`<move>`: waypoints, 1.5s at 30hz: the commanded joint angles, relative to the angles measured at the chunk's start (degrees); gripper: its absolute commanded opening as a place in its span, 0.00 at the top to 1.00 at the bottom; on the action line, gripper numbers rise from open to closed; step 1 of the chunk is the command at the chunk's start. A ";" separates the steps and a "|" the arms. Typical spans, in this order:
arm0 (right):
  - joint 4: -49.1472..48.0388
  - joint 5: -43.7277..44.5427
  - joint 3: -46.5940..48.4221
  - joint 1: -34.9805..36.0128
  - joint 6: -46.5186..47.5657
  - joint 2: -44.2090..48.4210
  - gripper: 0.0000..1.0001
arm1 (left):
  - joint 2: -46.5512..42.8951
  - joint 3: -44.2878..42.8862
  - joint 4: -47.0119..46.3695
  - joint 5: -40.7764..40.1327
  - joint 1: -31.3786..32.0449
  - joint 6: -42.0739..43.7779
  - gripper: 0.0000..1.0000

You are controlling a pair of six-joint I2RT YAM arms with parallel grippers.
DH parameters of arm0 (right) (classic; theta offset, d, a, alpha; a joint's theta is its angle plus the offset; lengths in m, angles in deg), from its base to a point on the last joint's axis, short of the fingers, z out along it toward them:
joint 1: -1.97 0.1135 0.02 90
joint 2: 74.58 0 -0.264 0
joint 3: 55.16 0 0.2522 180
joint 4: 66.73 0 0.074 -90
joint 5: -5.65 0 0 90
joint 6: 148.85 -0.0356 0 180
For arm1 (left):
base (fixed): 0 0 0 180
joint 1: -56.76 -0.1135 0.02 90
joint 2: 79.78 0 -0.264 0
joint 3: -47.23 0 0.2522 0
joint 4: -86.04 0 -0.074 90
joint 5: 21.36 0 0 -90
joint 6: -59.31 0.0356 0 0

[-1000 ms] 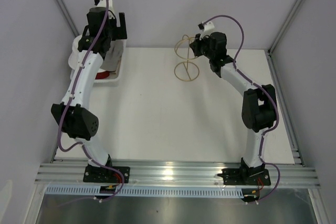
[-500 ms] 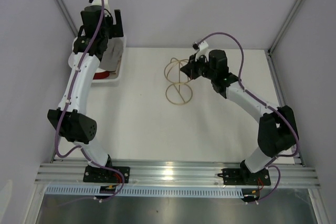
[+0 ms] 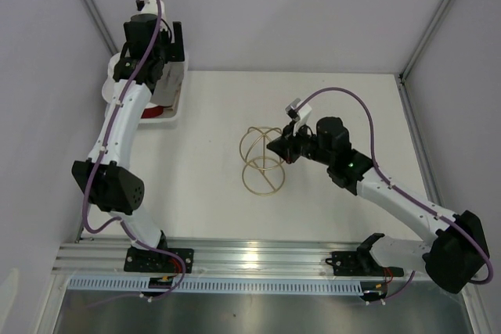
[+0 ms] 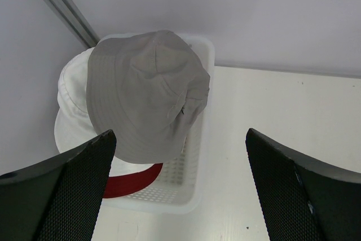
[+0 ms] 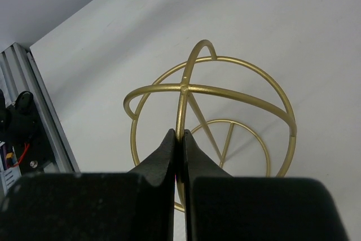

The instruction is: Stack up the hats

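Note:
A grey hat [image 4: 148, 91] lies on top of a white hat [image 4: 72, 111] and a dark red hat [image 4: 131, 178] in the white mesh basket [image 4: 194, 179] at the back left; the pile shows in the top view [image 3: 160, 107]. The beige hat is out of view. My left gripper [image 3: 168, 48] is open and empty above the basket; its fingers [image 4: 67, 196] frame the pile. My right gripper [image 5: 180, 139] is shut on a wire of the gold wire stand [image 5: 214, 91], which stands near the table's middle [image 3: 262, 158].
The basket [image 3: 168, 115] sits against the back wall by the left wall. An aluminium rail [image 3: 258, 260] runs along the near edge, and its end shows in the right wrist view [image 5: 34, 122]. White table surface [image 3: 211, 185] lies between basket and stand.
My right gripper has pulled the gold wire stand from the back of the table toward the near middle. My left gripper has stayed over the basket with only slight shifts.

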 commanded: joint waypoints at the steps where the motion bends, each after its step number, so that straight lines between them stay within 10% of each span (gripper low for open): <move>1: 3.72 0.40 -1.30 0.28 0.10 2.37 1.00 | -1.05 0.42 -2.05 -0.28 0.03 0.35 0.00; 5: 8.02 0.56 -1.75 0.54 2.21 2.81 0.68 | 0.44 0.15 -2.58 -0.72 0.03 0.17 0.01; 20: 15.42 17.58 1.52 -1.04 1.43 28.10 0.11 | 15.64 -7.13 -5.47 -7.04 -0.06 1.49 0.00; 38: -3.13 35.00 -8.77 -4.29 -5.43 26.54 0.01 | 24.61 -10.48 -8.81 -10.12 -3.22 3.24 0.05; 45: -1.11 42.40 -8.25 -4.91 -6.04 25.66 0.01 | 26.20 -11.18 -9.52 -9.60 -3.40 3.68 0.26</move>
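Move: The grey hat lies on top of the crate's pile, about 12 cm ahead of the open left hand, 7 cm to its left and 17 cm below. The white hat sticks out beneath, some 8 cm to the left of the grey one and 3 cm nearer; the red hat is roughly 10 cm nearer than the grey one and 2 cm farther left. The gold stand, still pinched by the right hand, has its middle some 2 cm ahead of that hand, 4 cm to its left and 8 cm below. The grey hat is what the left hand goes down to: about 15 cm down and 10 forward, then drifting left, tipping some 10 degrees down before its fingers start closing at the crown. The gold stand is let go by the right hand, which opens wide while sinking a little, then backs off rightward about 15 cm, rising and partly sinking again and turning some 40 degrees clockwise. ##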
